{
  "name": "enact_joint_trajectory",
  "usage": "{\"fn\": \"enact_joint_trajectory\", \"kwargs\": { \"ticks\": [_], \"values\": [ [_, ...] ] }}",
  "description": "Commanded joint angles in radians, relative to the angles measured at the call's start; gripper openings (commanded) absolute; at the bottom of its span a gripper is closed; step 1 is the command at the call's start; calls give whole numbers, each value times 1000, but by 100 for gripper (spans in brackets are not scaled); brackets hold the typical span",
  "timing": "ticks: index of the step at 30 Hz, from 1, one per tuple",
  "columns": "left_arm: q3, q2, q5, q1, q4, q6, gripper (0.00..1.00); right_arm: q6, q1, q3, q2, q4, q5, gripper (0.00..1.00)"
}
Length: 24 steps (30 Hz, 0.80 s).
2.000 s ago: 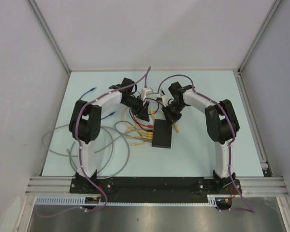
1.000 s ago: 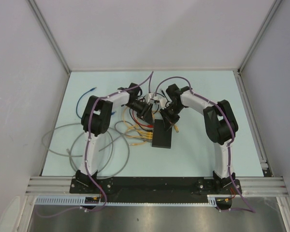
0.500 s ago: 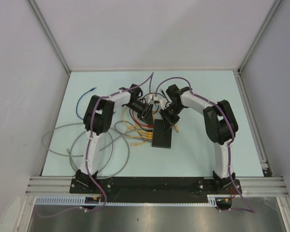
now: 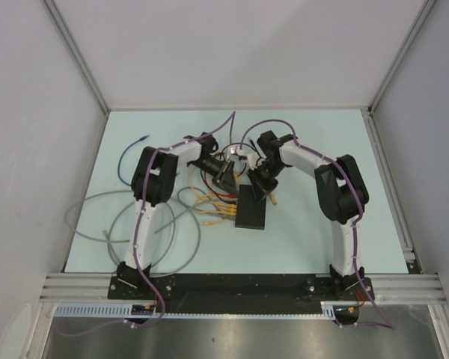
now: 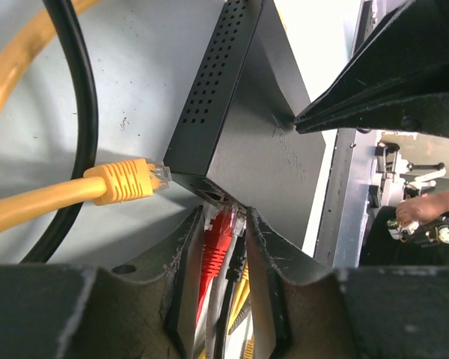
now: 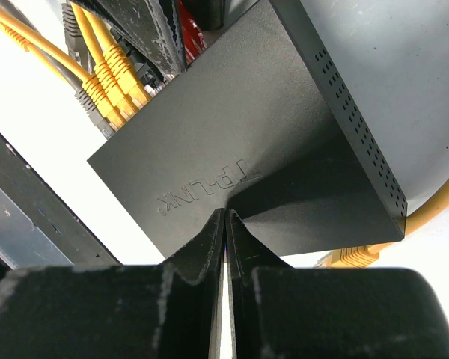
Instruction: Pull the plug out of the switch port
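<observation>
The switch (image 4: 251, 209) is a flat black box lying mid-table; it also shows in the left wrist view (image 5: 247, 127) and the right wrist view (image 6: 232, 142). A red plug (image 5: 218, 238) sits at a port on its far left corner. My left gripper (image 5: 223, 217) (image 4: 226, 174) is closing on that red plug, with white and black cable beside it between the fingers. My right gripper (image 6: 225, 213) (image 4: 260, 178) is shut, its tips pressing down on the switch's top face by the logo. Several yellow plugs (image 6: 112, 90) sit in the other ports.
A loose yellow plug (image 5: 127, 181) lies on the table against the switch's corner, beside a black cable (image 5: 78, 112). Yellow cables (image 4: 209, 206), a grey cable loop (image 4: 112, 224) and a blue cable (image 4: 131, 153) spread to the left.
My left arm has swung in and its gripper has moved right to the switch's port edge. Over the last half second it barely moves. My right gripper stays on the switch.
</observation>
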<state>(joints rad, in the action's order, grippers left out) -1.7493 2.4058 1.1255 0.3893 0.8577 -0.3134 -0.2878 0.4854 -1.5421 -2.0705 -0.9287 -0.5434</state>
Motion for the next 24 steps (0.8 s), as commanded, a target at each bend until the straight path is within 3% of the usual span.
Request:
{"fn": "enact_joint_trajectory", "kwargs": {
  "ticks": [1, 6, 14, 19, 24],
  "values": [
    [-18, 41, -17, -1, 63, -118, 34, -13, 10, 28, -30, 21, 69, 7],
    [-30, 45, -23, -3, 78, -125, 30, -13, 10, 28, -30, 22, 72, 7],
    [-78, 49, -113, -3, 81, -99, 1, -17, 19, 28, -30, 28, 94, 7],
    [-357, 186, -177, -7, 319, -164, 0, -17, 24, 25, -34, 28, 99, 7],
    [-369, 194, -185, -7, 346, -197, 0, -19, 25, 27, -34, 28, 102, 7]
  ]
}}
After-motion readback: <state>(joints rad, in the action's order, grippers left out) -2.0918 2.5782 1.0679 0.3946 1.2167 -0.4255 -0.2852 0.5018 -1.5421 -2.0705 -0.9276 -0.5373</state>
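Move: The red plug, still in the switch port, sits almost between the left hand's open tips, about 1 cm to the right and 1 cm below. From that hand, the switch's middle is some 5 cm right and 4 cm back, the loose yellow plug about 3 cm ahead, and the plugged yellow row roughly 4 cm back and 1 cm left. From the right hand, the red plug lies about 8 cm left, 2 cm ahead and 2 cm down. The left fingers close at the red plug, then shift about 1 cm forward; shut right fingertips stay on the switch. ##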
